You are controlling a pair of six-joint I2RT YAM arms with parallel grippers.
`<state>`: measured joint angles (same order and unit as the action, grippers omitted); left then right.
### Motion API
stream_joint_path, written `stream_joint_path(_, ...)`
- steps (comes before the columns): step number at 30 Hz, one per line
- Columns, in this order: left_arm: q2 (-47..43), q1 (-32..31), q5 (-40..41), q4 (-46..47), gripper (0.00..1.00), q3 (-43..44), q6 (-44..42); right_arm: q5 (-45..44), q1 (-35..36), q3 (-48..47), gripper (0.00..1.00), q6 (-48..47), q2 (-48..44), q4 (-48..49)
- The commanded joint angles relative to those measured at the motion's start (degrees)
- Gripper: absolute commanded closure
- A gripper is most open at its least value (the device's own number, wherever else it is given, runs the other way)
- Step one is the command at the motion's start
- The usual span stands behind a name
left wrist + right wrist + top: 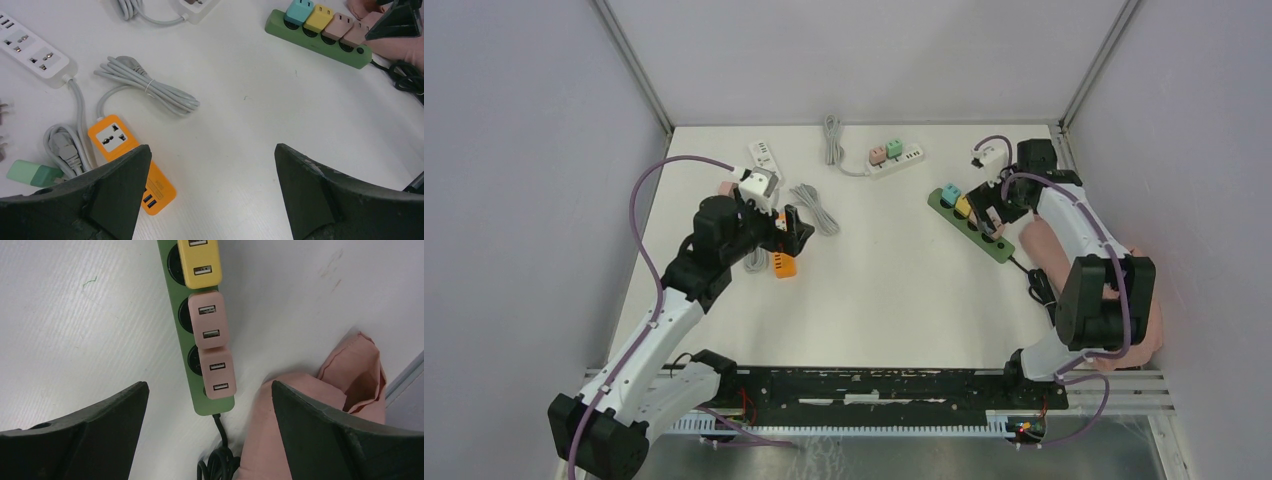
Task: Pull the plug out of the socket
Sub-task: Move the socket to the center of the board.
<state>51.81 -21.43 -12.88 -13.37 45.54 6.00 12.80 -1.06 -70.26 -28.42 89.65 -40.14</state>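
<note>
A green power strip (pixel 216 404) lies at the right of the table (pixel 884 290). Plugged into it are a blue plug (pixel 300 10), a yellow plug (pixel 202 262) and two pink plugs (pixel 210 320) in a row. My right gripper (pixel 209 385) hovers open over the strip's cord end, its fingers either side of the last pink plug (pixel 216 372) and not touching it. My left gripper (pixel 212 146) is open over bare table beside an orange power strip (pixel 117 137), holding nothing. In the top view the green strip (pixel 999 248) sits under my right gripper (pixel 989 215).
A pink cloth (pixel 310 425) and a coiled black cord (pixel 220 460) lie by the green strip's end. A white strip (pixel 30 47), grey cable bundle (pixel 150 87) and mint plug (pixel 32 172) sit at the left. Another white strip (pixel 894 160) with plugs lies at the back.
</note>
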Motion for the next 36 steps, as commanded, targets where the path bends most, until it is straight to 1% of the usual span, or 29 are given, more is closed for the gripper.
stream_joint_path(1,-0.89,0.59,-0.08,2.12,0.01,-0.1,-2.47,-0.95,-0.18,-0.48,0.0,-0.88,1.82,1.53)
stream_joint_path(5,-0.82,0.69,-0.71,2.12,0.01,-0.08,-2.27,-0.25,-0.2,-0.78,0.0,-1.36,3.3,1.42)
stream_joint_path(10,-0.95,0.71,-0.89,2.12,0.01,-0.22,-2.19,3.59,-0.17,-2.65,0.0,-1.43,7.94,-1.08)
stream_joint_path(17,-1.07,0.76,-1.12,2.3,0.01,-0.41,-2.09,-4.84,-0.18,-2.36,0.01,1.19,13.03,4.09)
stream_joint_path(20,-1.32,0.73,-1.4,2.44,0.01,-0.69,-2.03,-5.58,-0.15,-2.18,0.06,1.11,14.75,4.45)
stream_joint_path(24,-1.32,0.73,-1.66,2.55,0.01,-0.89,-1.85,-3.92,-0.09,-2.16,0.15,0.31,15.46,4.0)
stream_joint_path(29,-1.51,0.78,-2.18,2.71,0.01,-0.98,-1.69,-3.02,-0.05,-1.8,0.2,-0.12,16.05,3.6)
stream_joint_path(33,-1.8,0.77,-2.45,2.84,0.01,-1.07,-1.55,-2.49,0.41,-2.32,0.28,-0.94,16.66,2.54)
stream_joint_path(36,-2.08,0.77,-2.57,2.93,0.01,-1.2,-1.48,-0.97,0.97,-2.45,0.39,-1.81,15.78,1.64)
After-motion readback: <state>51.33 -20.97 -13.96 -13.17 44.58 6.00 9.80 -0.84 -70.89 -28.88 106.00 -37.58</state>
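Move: Almost straight under the wide-open right hand, about 10 cm down and 1 cm to its right, sits the end pink plug, the nearest on the green strip. The inner pink plug stands 3 cm farther out and 3 cm to the left of it, the yellow plug about 6 cm out and 5 cm left of it. The strip's middle lies roughly 2 cm ahead and 4 cm left of the hand, 13 cm below. From the left hand the end pink plug is some 38 cm right, 7 cm ahead and 21 cm below. Sinking almost straight down by about 9.5 cm, the right hand brings its open fingers to either side of the end pink plug, drifting only about a centimetre to the right. On the way the fingers swing some 15 degrees closer to vertical. The descent slows near the plug and the fingers narrow by about a third; whether they touch the plug can't be seen. ##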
